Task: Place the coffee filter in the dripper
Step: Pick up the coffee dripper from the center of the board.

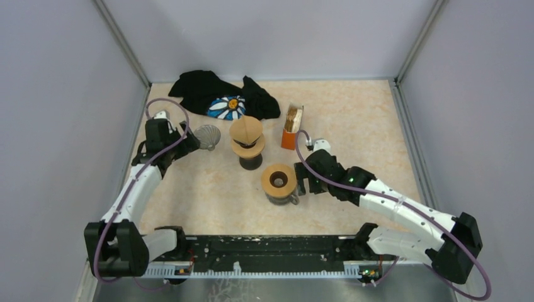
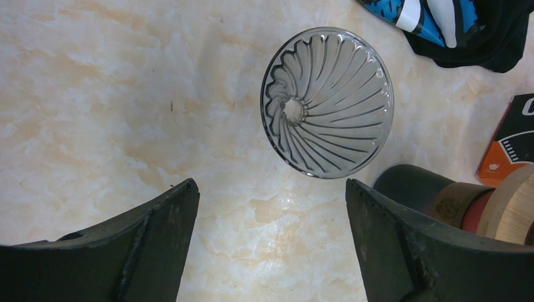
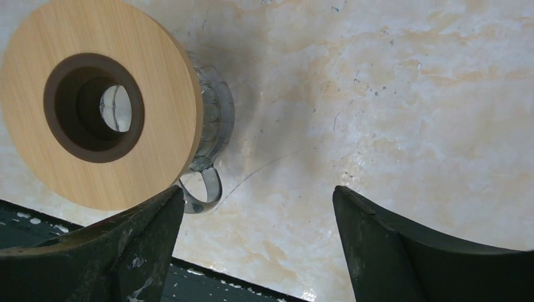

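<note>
The dripper [image 1: 208, 135] is a clear ribbed glass cone standing on its narrow end on the table, its mouth facing the left wrist camera [image 2: 327, 100]. My left gripper [image 1: 189, 140] [image 2: 269, 185] is open just short of it, with only bare table between its fingers. A brown coffee filter [image 1: 245, 129] sits point down in a wooden disc atop a black stand [image 2: 504, 211]. My right gripper [image 1: 305, 183] [image 3: 258, 190] is open and empty beside a glass server topped with a wooden ring [image 1: 279, 182] [image 3: 101, 104].
An orange box holding more filters [image 1: 291, 126] stands behind the server. A black cloth with a daisy print [image 1: 223, 95] lies at the back. Grey walls close in the table on three sides. The black rail [image 1: 264, 248] runs along the near edge.
</note>
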Motion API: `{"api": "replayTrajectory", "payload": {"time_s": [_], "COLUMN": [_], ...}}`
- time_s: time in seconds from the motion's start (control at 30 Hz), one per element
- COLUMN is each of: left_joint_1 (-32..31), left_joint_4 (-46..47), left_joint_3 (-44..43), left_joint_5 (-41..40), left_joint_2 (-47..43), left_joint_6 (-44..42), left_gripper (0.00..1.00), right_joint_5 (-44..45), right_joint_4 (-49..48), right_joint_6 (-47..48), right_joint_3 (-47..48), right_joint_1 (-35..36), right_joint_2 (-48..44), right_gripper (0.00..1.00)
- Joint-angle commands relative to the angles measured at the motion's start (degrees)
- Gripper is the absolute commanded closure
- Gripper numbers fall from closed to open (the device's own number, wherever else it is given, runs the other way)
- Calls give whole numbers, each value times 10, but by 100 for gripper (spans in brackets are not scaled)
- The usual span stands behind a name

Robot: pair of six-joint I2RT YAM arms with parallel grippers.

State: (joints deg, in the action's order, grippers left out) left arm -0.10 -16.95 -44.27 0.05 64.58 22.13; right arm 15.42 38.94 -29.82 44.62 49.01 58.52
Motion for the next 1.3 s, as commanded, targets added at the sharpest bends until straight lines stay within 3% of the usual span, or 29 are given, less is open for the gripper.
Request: {"api": "replayTrajectory", "payload": {"time_s": [0.0, 0.23, 0.77, 1.0, 1.27], "left_joint_1": [5, 7, 70, 80, 84], "left_joint_4": [-2, 2, 53, 63, 64], "left_joint_3": [-49, -93, -120, -122, -111], "left_joint_5": [19, 40, 184, 232, 253], "left_joint_2": [37, 127, 256, 280, 256], "left_joint_6": [5, 19, 64, 71, 74], "left_gripper": [10, 18, 50, 63, 85], "right_joint_5": [44, 74, 87, 86, 83], "right_joint_4": [-35, -52, -58, -61, -58], "right_joint_6": [-8, -3, 12, 13, 11], "right_joint_3": [-5, -26, -46, -48, -43], "right_joint_1": [5, 5, 5, 5, 5], "right_joint_2": [-41, -86, -113, -114, -115], "right_gripper": [12, 12, 12, 12, 12]}}
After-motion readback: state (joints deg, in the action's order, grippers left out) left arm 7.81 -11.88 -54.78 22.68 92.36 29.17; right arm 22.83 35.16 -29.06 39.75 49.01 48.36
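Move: The glass dripper, open side up, stands about 9 cm ahead of the left hand, 5 cm to its right and 10 cm below. Some 14 cm right of that dripper and 6 cm nearer the robot is the black carafe, topped with a wooden collar and a filled filter; the black shirt lies 19 cm beyond the dripper and 5 cm to its right. From the right hand the glass dripper is roughly 20 cm ahead, 37 cm left and 8 cm below. Bring the left gripper forward to the near-left rim of the glass dripper, then mainly down, about 6 cm each way. Meanwhile roll its left side down some 20 degrees, tip the fingers further down, and close them from wide open to nearly shut with the glass rim between the pads. Draw the open right gripper right and up, away from the collared mug. ##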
